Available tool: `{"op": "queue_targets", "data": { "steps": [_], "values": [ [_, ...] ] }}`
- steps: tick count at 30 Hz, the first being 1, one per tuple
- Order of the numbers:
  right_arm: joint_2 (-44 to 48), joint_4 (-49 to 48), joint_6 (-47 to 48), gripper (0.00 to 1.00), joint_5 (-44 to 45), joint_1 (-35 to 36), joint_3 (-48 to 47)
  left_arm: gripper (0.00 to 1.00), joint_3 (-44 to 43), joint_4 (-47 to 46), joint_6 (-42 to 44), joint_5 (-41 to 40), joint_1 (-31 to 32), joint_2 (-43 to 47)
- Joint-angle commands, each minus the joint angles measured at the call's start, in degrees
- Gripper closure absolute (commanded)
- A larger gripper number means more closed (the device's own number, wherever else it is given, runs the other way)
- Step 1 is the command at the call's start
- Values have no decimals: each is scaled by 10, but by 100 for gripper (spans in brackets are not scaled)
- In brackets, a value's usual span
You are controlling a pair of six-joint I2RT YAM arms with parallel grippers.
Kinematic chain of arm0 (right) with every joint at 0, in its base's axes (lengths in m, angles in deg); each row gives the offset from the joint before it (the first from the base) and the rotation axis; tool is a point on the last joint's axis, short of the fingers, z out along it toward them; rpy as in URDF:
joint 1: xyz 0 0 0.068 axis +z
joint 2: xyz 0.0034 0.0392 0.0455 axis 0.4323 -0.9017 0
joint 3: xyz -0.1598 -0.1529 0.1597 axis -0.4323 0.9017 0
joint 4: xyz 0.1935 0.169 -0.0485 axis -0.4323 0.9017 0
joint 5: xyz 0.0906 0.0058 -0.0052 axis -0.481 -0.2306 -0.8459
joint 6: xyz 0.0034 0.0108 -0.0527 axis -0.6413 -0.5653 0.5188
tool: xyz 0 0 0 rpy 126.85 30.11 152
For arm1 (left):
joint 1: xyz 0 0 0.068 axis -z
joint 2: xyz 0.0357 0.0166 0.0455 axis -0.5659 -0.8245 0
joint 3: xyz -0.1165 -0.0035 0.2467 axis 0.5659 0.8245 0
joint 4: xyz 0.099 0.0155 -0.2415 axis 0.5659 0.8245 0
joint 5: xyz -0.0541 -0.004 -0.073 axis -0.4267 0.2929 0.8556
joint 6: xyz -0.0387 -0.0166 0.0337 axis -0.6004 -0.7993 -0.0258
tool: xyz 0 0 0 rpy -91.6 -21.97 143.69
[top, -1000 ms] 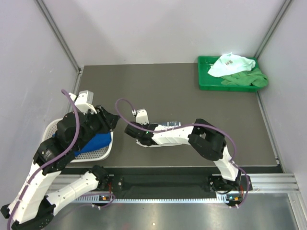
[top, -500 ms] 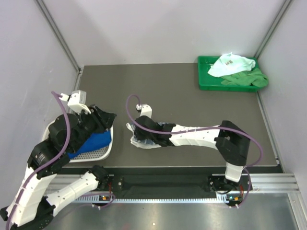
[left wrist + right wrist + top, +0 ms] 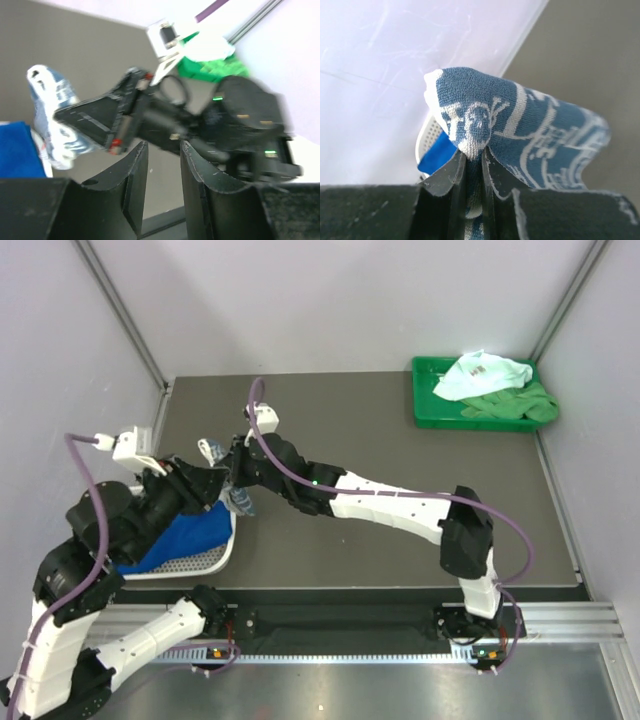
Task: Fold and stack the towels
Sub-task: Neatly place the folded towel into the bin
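My right gripper point(image 3: 226, 474) reaches far left and is shut on the white towel with navy print point(image 3: 239, 501), which hangs bunched above the table beside the basket. In the right wrist view the gripper point(image 3: 474, 156) pinches a fold of this towel point(image 3: 530, 135). The royal blue towel point(image 3: 185, 534) lies in the white mesh basket point(image 3: 205, 562). My left gripper point(image 3: 207, 490) hovers over the basket, close to the right gripper; in its wrist view it point(image 3: 164, 148) is open and empty, facing the held towel point(image 3: 51, 116). A mint towel point(image 3: 482, 375) and a green towel point(image 3: 515, 406) lie in the green tray point(image 3: 428, 416).
The basket sits at the table's left edge against the wall. The green tray stands in the far right corner. The right arm's links point(image 3: 385, 504) stretch across the near half of the table.
My right gripper has lifted the printed towel off the table and carried it left and away, next to the basket. My left arm has risen a little over the basket.
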Motion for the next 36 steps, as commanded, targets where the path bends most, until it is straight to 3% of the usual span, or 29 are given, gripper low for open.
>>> {"op": "queue_targets", "data": {
  "steps": [1,11,22,36],
  "values": [
    [-44,-18,-7,99,-25,6,-68,63,-55,8,6,-5,3,-5],
    [-129,23,-30,100,-42,25,-219,63,-121,27,12,-4,3,-7],
    [-134,42,-26,100,-14,46,-247,63,-130,24,14,7,3,-3],
    [-99,46,12,100,108,83,-235,63,-132,32,19,5,3,5]
  ]
}}
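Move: The right hand holds the patterned folded towel up in the air. The middle of the white bin lies about 20 cm to its left, nearly level with it front to back and some 23 cm below; the blue towel already in the bin lies roughly 17 cm to the left, 2 cm nearer the base and 22 cm down. For the empty left hand, the bin's middle is about 7 cm ahead, 21 cm to the left and 35 cm below. Still pinching the patterned towel, the right hand carries it about 7 cm left towards the bin, then mostly eases back some 3 cm towards the base, staying at nearly the same height with its grip shut. Early on, the empty left hand lifts about 6 cm, drawing slightly back and left with its fingertips tilting up, then all but stops with its fingers unchanged. ##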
